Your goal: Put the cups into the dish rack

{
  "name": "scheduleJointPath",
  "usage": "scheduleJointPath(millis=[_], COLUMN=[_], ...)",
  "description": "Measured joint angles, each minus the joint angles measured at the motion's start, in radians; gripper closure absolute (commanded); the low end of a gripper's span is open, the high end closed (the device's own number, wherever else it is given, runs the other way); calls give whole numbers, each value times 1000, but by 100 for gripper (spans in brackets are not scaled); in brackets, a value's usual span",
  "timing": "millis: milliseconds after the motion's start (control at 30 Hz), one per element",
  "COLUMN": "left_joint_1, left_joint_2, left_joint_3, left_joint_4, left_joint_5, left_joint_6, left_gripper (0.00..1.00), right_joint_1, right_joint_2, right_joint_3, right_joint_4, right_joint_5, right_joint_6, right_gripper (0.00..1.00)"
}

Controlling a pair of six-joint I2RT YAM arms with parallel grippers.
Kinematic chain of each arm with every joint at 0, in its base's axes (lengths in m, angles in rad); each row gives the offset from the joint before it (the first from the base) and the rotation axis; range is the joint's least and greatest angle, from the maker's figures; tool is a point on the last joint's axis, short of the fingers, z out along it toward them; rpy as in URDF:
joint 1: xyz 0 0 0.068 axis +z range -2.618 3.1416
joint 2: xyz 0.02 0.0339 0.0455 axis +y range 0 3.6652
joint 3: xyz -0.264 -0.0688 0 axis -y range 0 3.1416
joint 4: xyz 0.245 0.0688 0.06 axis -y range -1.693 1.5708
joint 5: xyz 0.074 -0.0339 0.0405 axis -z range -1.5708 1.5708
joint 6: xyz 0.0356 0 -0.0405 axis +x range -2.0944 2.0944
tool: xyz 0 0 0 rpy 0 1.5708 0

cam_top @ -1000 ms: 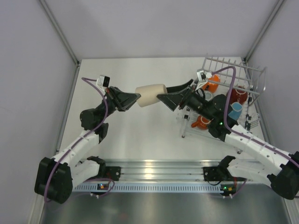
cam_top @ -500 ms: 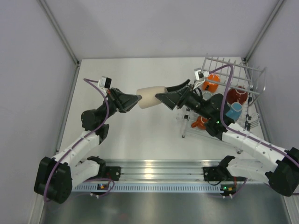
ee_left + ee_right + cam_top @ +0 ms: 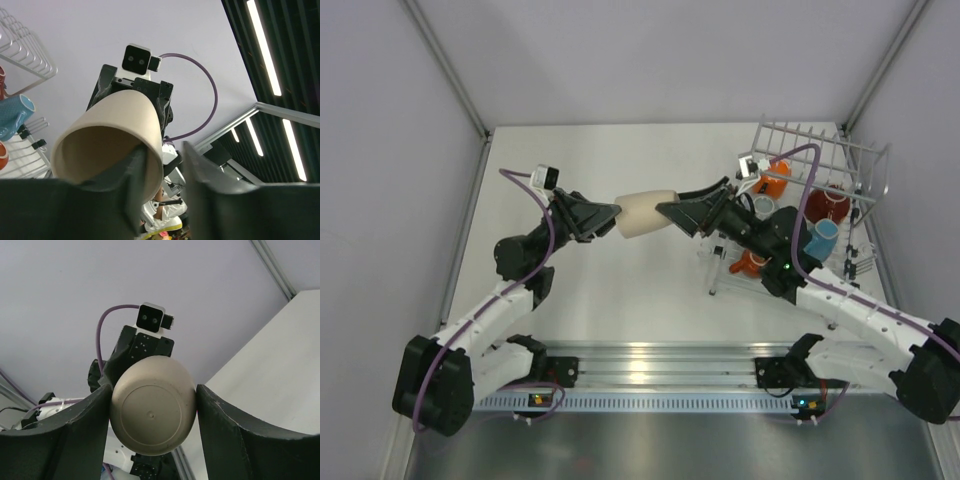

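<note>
The cream cup (image 3: 642, 213) hangs sideways in the air between both arms, left of the dish rack (image 3: 861, 160). My right gripper (image 3: 667, 208) is shut on its base; in the right wrist view both fingers press the sides of the cream cup (image 3: 152, 405). My left gripper (image 3: 616, 213) is at the cup's mouth and stands open: one finger is inside the cream cup (image 3: 115, 125), the other clear of its wall. In the rack sit a bright orange cup (image 3: 775, 178), a dark red cup (image 3: 828, 205), a light blue cup (image 3: 820, 238) and an orange-red cup (image 3: 750, 262).
The rack stands at the table's back right, against the right wall. Its wire tines (image 3: 20, 45) and the light blue cup (image 3: 15, 117) show at the left edge of the left wrist view. A metal rail (image 3: 650, 365) runs along the near edge between the arm bases.
The right gripper's fingers have closed onto the cup's base. The left gripper's jaws have parted from the cup's rim. The cup has barely moved.
</note>
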Motion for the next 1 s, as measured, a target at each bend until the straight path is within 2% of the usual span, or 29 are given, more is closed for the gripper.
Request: scheduleJointPath(millis=[33, 167, 233, 267, 433, 567, 767, 1000], left_joint_1=[0, 0, 0, 0, 0, 0, 0, 0], left_joint_2=[0, 0, 0, 0, 2, -9, -45, -53], left_joint_3=[-2, -16, -27, -32, -53, -55, -54, -49], left_joint_4=[3, 13, 14, 15, -1, -131, -335, -446], left_joint_5=[-3, -11, -18, -21, -26, -27, -33, -31], left_joint_6=[2, 9, 13, 15, 32, 101, 217, 291], left_gripper=[37, 15, 10, 2, 2, 2, 2, 2], right_joint_1=[0, 0, -2, -3, -45, -79, -93, -96], right_joint_2=[-5, -34, -56, -65, -151, -234, -361, -421], right_joint_3=[-5, -31, -37, -39, -38, -33, 61, 154], right_joint_4=[-4, -39, -74, -90, -282, -509, -948, -1315], right_joint_5=[1, 30, 53, 61, 141, 264, 566, 926], right_joint_6=[2, 6, 3, -2, -56, -122, -172, -142], right_gripper=[100, 100, 100, 100, 100, 100, 100, 100])
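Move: The beige cup is held between the hands, its middle about 1 cm ahead and 6 cm right of the left hand, level with it. From the right hand, the dish rack's middle is roughly 9 cm ahead, 31 cm right, 32 cm below; at about 30 cm below are the brown cup 6 ahead and 23 right, the grey cup 15 ahead and 23 right, and the blue cup 10 ahead and 38 right. Left releases, sinking; right swings the beige cup about 24 cm right and down, clockwise, towards the rack. ##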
